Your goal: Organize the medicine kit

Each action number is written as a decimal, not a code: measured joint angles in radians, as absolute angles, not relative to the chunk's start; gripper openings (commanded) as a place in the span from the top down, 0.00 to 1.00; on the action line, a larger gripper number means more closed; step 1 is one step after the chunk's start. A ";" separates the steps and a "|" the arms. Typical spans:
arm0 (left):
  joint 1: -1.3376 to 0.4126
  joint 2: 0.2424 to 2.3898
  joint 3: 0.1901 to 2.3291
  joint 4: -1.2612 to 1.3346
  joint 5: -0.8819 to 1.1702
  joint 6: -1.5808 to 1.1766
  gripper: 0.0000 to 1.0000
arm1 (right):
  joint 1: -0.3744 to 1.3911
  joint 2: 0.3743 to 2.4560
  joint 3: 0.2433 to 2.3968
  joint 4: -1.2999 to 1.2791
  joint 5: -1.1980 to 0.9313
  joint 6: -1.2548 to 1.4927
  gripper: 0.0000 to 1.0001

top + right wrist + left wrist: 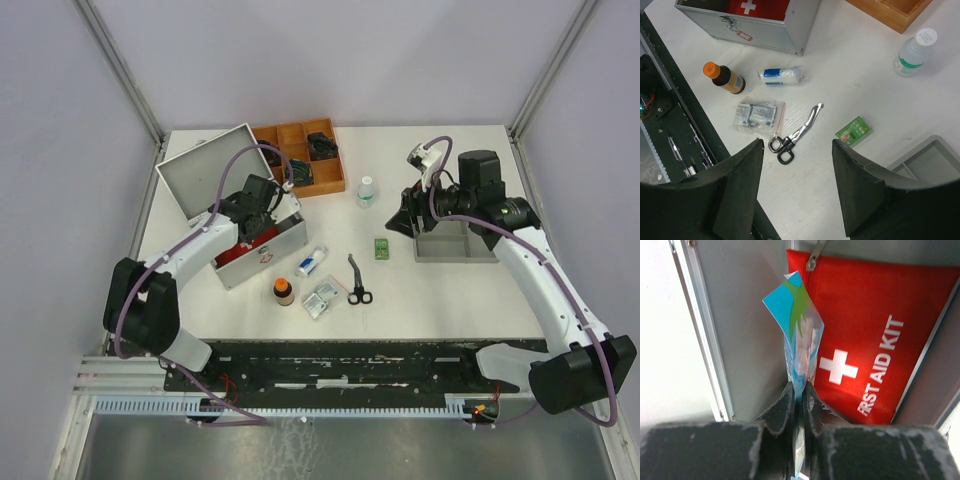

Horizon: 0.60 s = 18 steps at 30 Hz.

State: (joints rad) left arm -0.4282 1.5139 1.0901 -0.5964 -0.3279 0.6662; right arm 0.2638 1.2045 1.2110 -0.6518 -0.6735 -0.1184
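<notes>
The medicine kit (270, 258) stands at the left of the table, its lid (215, 170) tipped back. My left gripper (262, 215) reaches down into it. In the left wrist view this gripper (799, 387) is shut on a thin blue and green packet (797, 335), which stands upright beside a red first aid pouch (880, 330) against the kit's grey inner wall (750, 340). My right gripper (400, 222) hangs open and empty above the table, left of the small grey tray (455, 240). The right gripper (797, 141) sits high up, behind and to the right of the scissors (797, 132).
On the table in front of the kit lie a brown bottle with an orange cap (725, 78), a blue and white bandage roll (781, 75), a clear bag of packets (757, 114) and a small green box (853, 130). A white bottle (366, 192) stands by the wooden compartment tray (305, 155).
</notes>
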 measured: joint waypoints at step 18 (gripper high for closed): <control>-0.430 1.423 1.043 -0.514 -0.281 0.585 0.17 | 0.260 1.206 1.164 -0.642 -0.591 -0.119 0.29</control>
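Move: The left gripper holds the blue packet inside the grey box. The first aid kit it is to lie on has its middle about 3 cm ahead, 4 cm right and 6 cm below. From this hand, the brown bottle stands outside the box some 12 cm back and 10 cm right, and the bandage roll about 17 cm right and 1 cm back. The kit is roughly 39 cm left, 10 cm ahead and 22 cm below the right hand. Ease the left gripper down about 1.5 cm and a touch right over the red kit while spreading the fingers from nearly shut to wide, so the blue packet comes free; then lift some 3 cm, fingers still opening. Meanwhile sink the open, empty right gripper about 2 cm, drifting slightly right. ##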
